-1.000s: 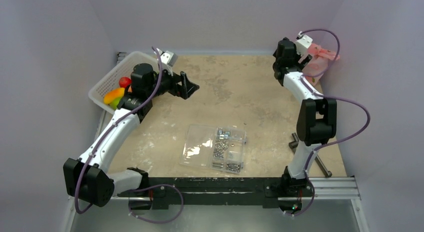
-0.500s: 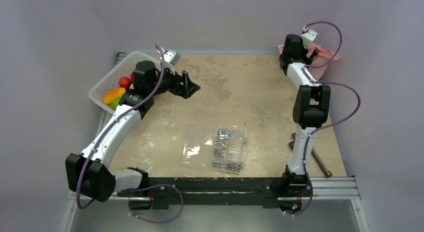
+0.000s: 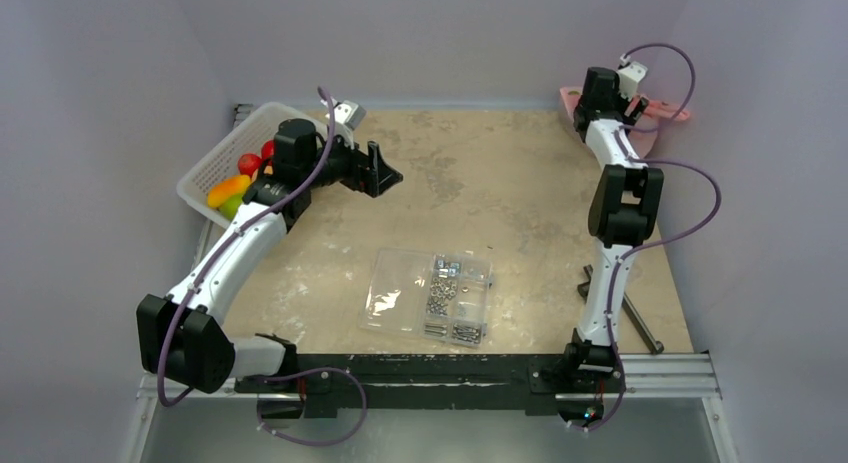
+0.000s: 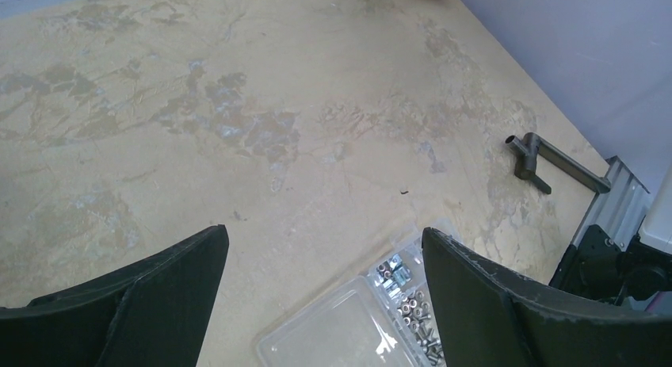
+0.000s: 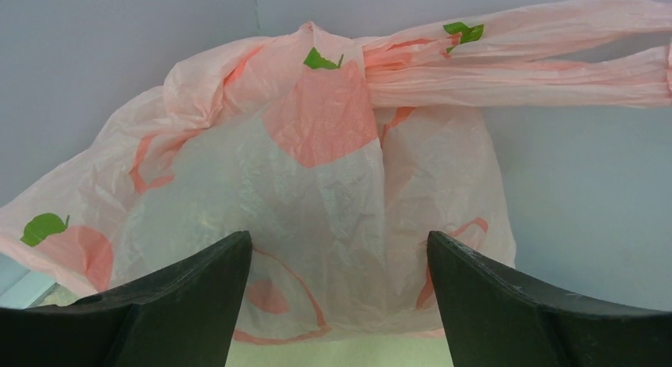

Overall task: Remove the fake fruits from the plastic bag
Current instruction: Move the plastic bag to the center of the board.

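Note:
The pink plastic bag (image 5: 333, 145), printed with peaches, hangs against the wall at the far right corner (image 3: 662, 111) and fills the right wrist view. It bulges around something pale and round that I cannot make out. My right gripper (image 5: 337, 237) is open just in front of the bag's lower part, with nothing between its fingers. Small fake fruits, red (image 3: 249, 163), yellow-orange (image 3: 228, 190) and green, lie in a white basket (image 3: 215, 153) at the far left. My left gripper (image 3: 380, 171) hovers open and empty over the table, right of the basket.
A clear plastic case of metal screws (image 3: 430, 295) lies near the table's middle front and shows under the left fingers (image 4: 357, 331). A dark metal tool (image 3: 612, 303) lies by the right arm's base. Walls close in the table at the back and sides.
My right arm has stretched farther back and to the right, bringing its gripper up to the bag. The left gripper has barely moved.

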`<state>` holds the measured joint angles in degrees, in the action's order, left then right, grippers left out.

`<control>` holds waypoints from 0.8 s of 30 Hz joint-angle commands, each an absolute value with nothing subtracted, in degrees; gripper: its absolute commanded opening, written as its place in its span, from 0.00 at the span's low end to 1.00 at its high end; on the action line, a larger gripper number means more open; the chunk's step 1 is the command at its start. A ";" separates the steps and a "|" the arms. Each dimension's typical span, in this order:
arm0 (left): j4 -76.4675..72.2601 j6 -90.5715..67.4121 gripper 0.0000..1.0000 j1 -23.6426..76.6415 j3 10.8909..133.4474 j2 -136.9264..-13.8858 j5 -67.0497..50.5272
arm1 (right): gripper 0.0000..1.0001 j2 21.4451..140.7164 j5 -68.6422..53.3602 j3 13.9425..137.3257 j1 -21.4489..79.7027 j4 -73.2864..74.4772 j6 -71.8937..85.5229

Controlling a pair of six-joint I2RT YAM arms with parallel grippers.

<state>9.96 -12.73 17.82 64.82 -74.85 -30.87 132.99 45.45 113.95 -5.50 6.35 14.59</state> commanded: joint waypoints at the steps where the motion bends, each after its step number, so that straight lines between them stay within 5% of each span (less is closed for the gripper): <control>1: 9.36 -11.39 0.92 18.23 67.02 -73.93 -31.21 | 0.76 132.47 42.42 116.77 -5.83 8.20 17.79; 6: 9.38 -11.43 0.92 18.37 67.15 -74.35 -31.70 | 0.54 132.68 40.90 115.82 -5.83 8.94 19.78; 14: 9.81 -10.98 0.92 18.54 67.24 -74.32 -31.37 | 0.00 131.04 35.29 113.64 -5.82 9.03 18.27; 24: 10.59 -10.12 0.92 18.52 67.41 -74.53 -30.34 | 0.00 122.47 21.17 101.20 -2.72 1.60 17.68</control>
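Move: The plastic bag sits right at my right hand's fingertips. Its middle is about 3 cm ahead, 1 cm to the right and some 6 cm below. Its bunched handles stick out about 8 cm to my right, level with me fore and aft and in height. The center of the board is roughly 50 cm left, 26 cm back and 15 cm down. From my left hand the bag lies about 28 cm ahead, 62 cm right and 17 cm below. I shut my wide-open right fingers on the bag's loose plastic, pinching a fold between the tips while I ease slightly down and left. Once they are shut, I speed up and draw the fold left and down towards the center of the board, about 5 cm each way overall, as the wrist swings some 10 to 15 degrees counter-clockwise and my hand's left side rises. ##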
